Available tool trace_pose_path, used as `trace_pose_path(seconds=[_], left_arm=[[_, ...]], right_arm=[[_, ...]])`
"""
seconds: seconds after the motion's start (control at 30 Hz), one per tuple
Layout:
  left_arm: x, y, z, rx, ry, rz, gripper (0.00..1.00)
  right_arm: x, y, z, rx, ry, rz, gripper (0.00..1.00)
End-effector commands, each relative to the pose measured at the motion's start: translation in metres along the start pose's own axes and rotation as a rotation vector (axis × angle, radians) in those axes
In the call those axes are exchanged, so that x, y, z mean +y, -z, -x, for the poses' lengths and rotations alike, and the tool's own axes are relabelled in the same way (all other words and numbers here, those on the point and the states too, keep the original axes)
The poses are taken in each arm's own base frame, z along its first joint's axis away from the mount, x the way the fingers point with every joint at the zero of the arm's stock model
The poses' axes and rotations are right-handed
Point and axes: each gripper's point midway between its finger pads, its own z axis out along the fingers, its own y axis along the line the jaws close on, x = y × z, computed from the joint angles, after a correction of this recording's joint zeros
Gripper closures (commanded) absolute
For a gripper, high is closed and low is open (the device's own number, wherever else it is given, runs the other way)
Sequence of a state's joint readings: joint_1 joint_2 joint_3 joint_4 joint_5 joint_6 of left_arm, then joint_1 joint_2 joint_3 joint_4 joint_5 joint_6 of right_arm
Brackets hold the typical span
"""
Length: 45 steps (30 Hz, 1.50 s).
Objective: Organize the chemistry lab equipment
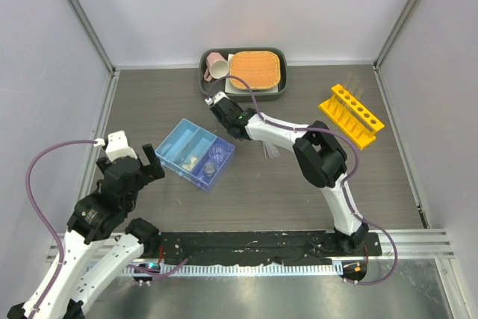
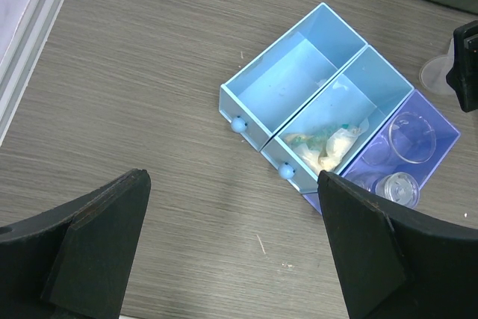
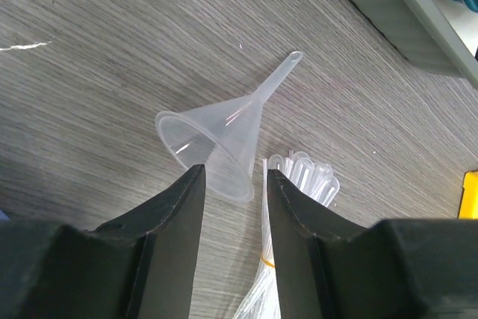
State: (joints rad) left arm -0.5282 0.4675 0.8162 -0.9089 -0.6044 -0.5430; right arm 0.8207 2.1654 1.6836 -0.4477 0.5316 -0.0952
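Note:
A clear funnel (image 3: 216,136) lies on its side on the table, spout pointing away. My right gripper (image 3: 231,173) stands over its wide mouth, jaws partly closed, with a gap left beside the rim, and it is closing. A bundle of clear pipettes (image 3: 314,177) lies just right of the funnel. The blue three-compartment tray (image 1: 196,153) holds two small clear beakers (image 2: 412,137) in its purple end section. My left gripper (image 2: 231,184) hangs wide open over bare table, near the tray's knobbed front. The yellow tube rack (image 1: 351,115) stands at the right.
A dark tray (image 1: 205,84) at the back holds a pink mug (image 1: 216,67) and an orange woven mat (image 1: 256,71). Whitish crumpled bits (image 2: 325,143) lie in the blue tray's middle compartment. Grey walls close in the left, right and back sides.

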Motion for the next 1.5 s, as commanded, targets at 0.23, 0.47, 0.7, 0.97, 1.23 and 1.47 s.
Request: trace_pose_path(seconds=[0.23,0.47,0.7,0.97,1.23,1.47], left_arm=[[-0.006,-0.001,0.011,-0.035,0.025,-0.013,0.00],[-0.006,-0.002,0.011,-0.032,0.020,-0.011,0.00],[-0.006,-0.002,0.011,-0.031,0.019,-0.011,0.00],[-0.008,-0.002,0.010,-0.026,0.017,-0.017,0.00],[-0.009,-0.003,0.010,-0.024,0.014,-0.021,0.00],[-0.010,-0.002,0.010,-0.027,0.016,-0.031,0.00]], right_arm=[[-0.014,-0.008,0.022,-0.060,-0.021,-0.070,0.89],[-0.027,0.013,0.031,-0.094,-0.041,-0.097,0.99],[-0.050,0.075,0.058,-0.182,-0.141,-0.097,0.99],[-0.050,0.162,0.088,-0.323,-0.357,0.097,0.99],[-0.023,0.227,0.099,-0.377,-0.560,0.444,0.99],[0.032,0.252,0.097,-0.318,-0.643,0.788,0.99]])
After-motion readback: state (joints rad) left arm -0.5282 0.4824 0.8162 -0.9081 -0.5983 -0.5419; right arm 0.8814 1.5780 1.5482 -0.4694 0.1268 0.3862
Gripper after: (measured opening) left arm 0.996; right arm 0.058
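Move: The funnel lies right at the right hand's open fingers, its near rim between the tips, its middle some 3 cm ahead, 1 cm left and 1 cm lower. The blue-purple organizer box is about 8 cm back and 13 cm left of that hand, the pipette bundle roughly 4 cm back and 6 cm right, the grey tray 20 cm straight ahead. From the left hand the funnel is about 25 cm ahead, 22 cm right and 16 cm below. Right fingers pinch the funnel's near rim, raise it about 21 cm while drawing back 11, rolling left side up. ##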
